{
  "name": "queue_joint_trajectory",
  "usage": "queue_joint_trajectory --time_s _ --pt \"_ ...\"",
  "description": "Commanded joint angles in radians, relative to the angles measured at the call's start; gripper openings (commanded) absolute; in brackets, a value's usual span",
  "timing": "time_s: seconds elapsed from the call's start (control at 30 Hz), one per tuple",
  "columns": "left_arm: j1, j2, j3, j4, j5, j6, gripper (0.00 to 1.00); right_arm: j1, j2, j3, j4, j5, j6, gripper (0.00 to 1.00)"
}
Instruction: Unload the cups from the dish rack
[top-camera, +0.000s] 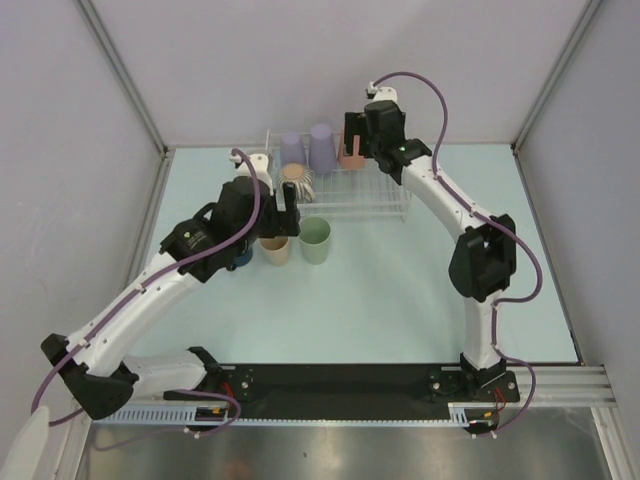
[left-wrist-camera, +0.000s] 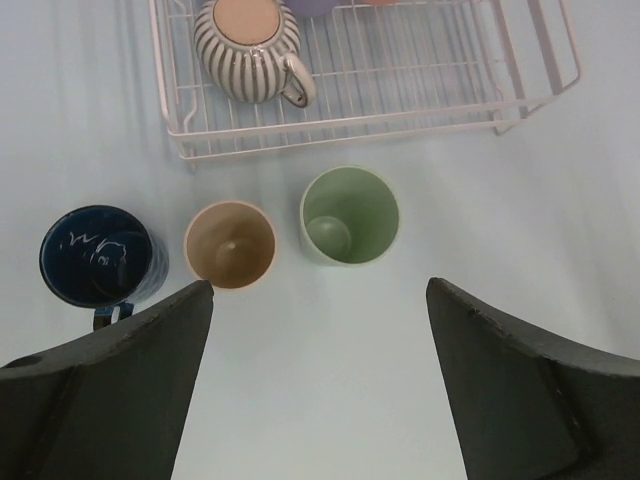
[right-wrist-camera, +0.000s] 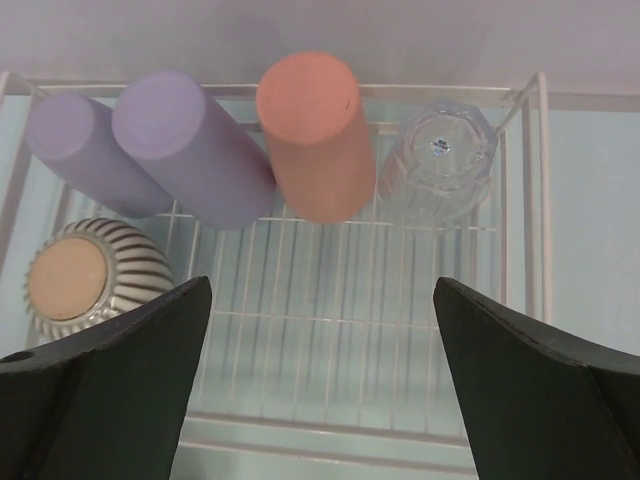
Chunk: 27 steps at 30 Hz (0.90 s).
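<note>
The white wire dish rack (top-camera: 385, 200) holds two upturned lavender cups (right-wrist-camera: 75, 150) (right-wrist-camera: 195, 150), a salmon pink cup (right-wrist-camera: 315, 135), a clear glass (right-wrist-camera: 438, 165) and a striped mug (left-wrist-camera: 248, 45). In front of the rack, a navy mug (left-wrist-camera: 97, 255), a tan cup (left-wrist-camera: 230, 243) and a pale green cup (left-wrist-camera: 350, 213) stand upright on the table. My left gripper (left-wrist-camera: 318, 285) hangs open and empty above the table, just short of these three. My right gripper (right-wrist-camera: 322, 284) is open and empty over the rack's bare middle (right-wrist-camera: 350, 320), short of the pink cup.
The pale blue tabletop (top-camera: 400, 290) is fenced by grey walls on the left, back and right. The right arm's elbow (top-camera: 483, 258) arches over the table's right half. A black base rail (top-camera: 340, 382) runs along the near edge.
</note>
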Motion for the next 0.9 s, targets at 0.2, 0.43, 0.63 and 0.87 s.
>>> queue_joint_trajectory --time_s 0.2,0.43,0.63,0.87 --pt "0.006 -0.13 -0.106 0.037 -0.052 0.002 0.93 0.032 0.223 0.303 0.082 0.129 -0.165 1.0" --pt "0.006 -0.156 -0.152 0.037 -0.015 -0.019 0.93 0.051 0.329 0.374 0.188 0.158 -0.251 1.0" --pt "0.006 -0.153 -0.179 0.043 -0.01 -0.019 0.93 0.052 0.404 0.417 0.24 0.161 -0.283 1.0" --pt "0.006 -0.15 -0.214 0.052 -0.013 -0.018 0.93 0.046 0.445 0.424 0.264 0.184 -0.289 1.0"
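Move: The coral cup, upside down at the rack's back, stands about 15 cm ahead of the right hand, 4 cm to its left and 12 cm below. The tall purple cup is beside it, some 8 cm farther left, and the clear glass about 9 cm to its right, both nearly level with it. The striped mug lies about 5 cm ahead of the right hand, 18 cm left. From the left hand the coral cup is roughly 36 cm ahead, 17 cm right. The right hand heads for the coral cup, wide open, reaching about 9 cm forward while working some 4 cm left; it dips, rises slightly, then sinks to end about 5 cm lower. Its fingers level out by 10 degrees and its left side rolls down slightly more. The empty left hand sinks about 3.5 cm, easing back and left, still open. ##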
